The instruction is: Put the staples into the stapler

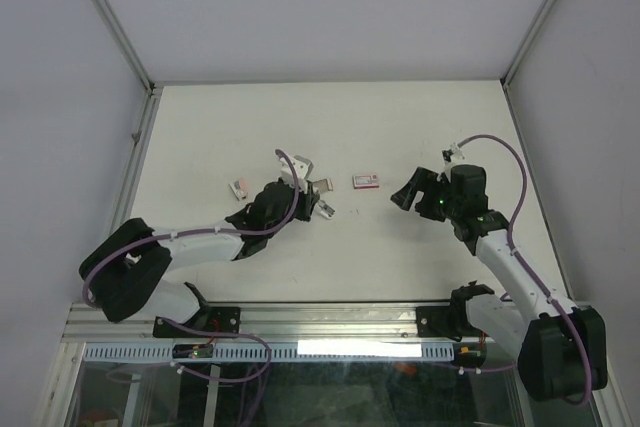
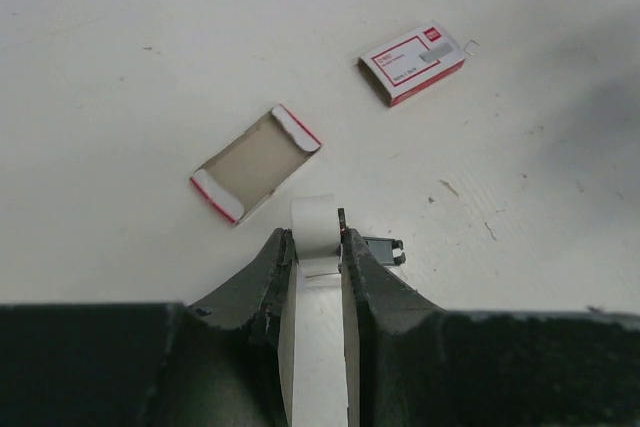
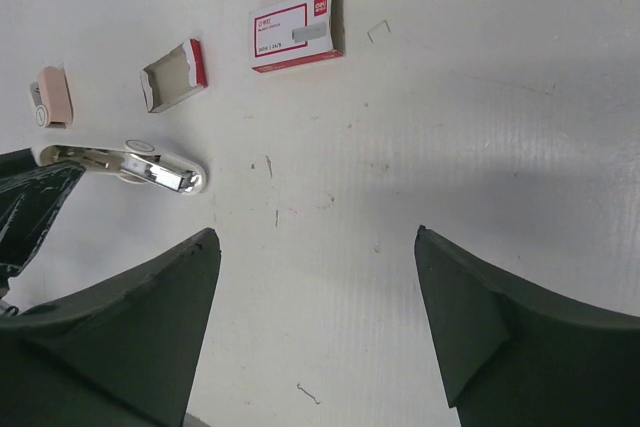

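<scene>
My left gripper [image 1: 312, 202] [image 2: 315, 237] is shut on the stapler's white body [image 2: 312, 222]. In the right wrist view that body [image 3: 130, 162] lies low over the table with its metal channel showing. A pink stapler piece [image 1: 238, 188] [image 3: 50, 97] lies apart on the table to the left. The red-and-white staples box [image 1: 366, 181] [image 2: 412, 62] [image 3: 295, 29] lies flat. Its open tray [image 2: 255, 162] [image 3: 175, 75] looks empty. I cannot make out a staple strip. My right gripper [image 1: 405, 195] [image 3: 315, 237] is open and empty, just right of the box.
A single loose staple [image 2: 470, 45] [image 3: 378, 32] lies beside the box, and another [image 3: 308, 394] lies on the table under my right gripper. A metal frame [image 1: 135, 137] runs along the table's sides, with walls behind it.
</scene>
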Robot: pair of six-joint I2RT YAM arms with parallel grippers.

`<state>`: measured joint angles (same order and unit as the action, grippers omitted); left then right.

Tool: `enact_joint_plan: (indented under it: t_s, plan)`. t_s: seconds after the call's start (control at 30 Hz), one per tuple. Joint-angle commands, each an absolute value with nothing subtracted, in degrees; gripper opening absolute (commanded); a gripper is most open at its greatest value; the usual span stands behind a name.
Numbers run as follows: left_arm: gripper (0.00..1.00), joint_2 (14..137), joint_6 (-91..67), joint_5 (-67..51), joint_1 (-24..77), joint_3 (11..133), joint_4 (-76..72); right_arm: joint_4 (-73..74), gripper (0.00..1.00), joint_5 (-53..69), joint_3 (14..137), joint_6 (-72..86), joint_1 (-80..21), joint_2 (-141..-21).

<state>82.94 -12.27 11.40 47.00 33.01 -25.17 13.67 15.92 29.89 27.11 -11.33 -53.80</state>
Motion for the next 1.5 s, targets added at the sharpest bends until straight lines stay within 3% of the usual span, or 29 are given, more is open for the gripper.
enact_joint_plan:
  t_s: [0.0, 0.43, 0.77, 1.03, 1.27, 1.47]
  plan:
    - [0.00, 76.0, -9.7, 25.1, 48.7, 28.8, -28.4, 8.9, 0.81, 18.2, 29.7, 27.2, -11.1, -55.3]
    - [0.00, 77.8, -8.4, 33.6, 52.8, 29.1, -22.6, 7.9, 0.81, 18.4, 29.3, 27.1, -11.1, -57.2]
    - [0.12, 84.8, -6.6, 38.1, 58.0, 33.3, -18.8, 8.1, 0.80, 18.1, 29.1, 27.0, -11.1, -57.3]
    - [0.34, 86.8, -6.1, 35.6, 60.4, 35.0, -18.1, 8.4, 0.80, 17.6, 29.1, 26.6, -11.1, -57.3]
    - [0.48, 86.5, -7.6, 31.7, 60.6, 35.0, -18.2, 8.4, 0.80, 17.8, 29.0, 26.5, -11.1, -57.3]
    - [0.66, 78.3, -13.4, 26.2, 60.5, 35.4, -15.3, 5.1, 0.81, 24.3, 29.0, 23.0, -11.4, -55.0]
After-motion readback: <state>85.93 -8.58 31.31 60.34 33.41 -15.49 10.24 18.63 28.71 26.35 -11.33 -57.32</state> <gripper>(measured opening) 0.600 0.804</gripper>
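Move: My left hand still grips the white stapler by its rounded end; the bare table where I'll leave it lies about 5 cm below the fingers, some 1 cm back and 1 cm left. The empty tray sits about 6 cm ahead, neither left nor right; the staples box about 7 cm ahead and 10 cm right, both some 6 cm down. From my right hand that bare spot is roughly 21 cm left, 6 cm back and 8 cm below. Keeping the stapler pinched, I swing my left hand about 5 cm to the left, then ease it down and slightly back to the table behind the tray, rolling its left side up some 20 degrees. There my fingers open and let go, while the hand draws back, right and a little lower, away from the stapler. ##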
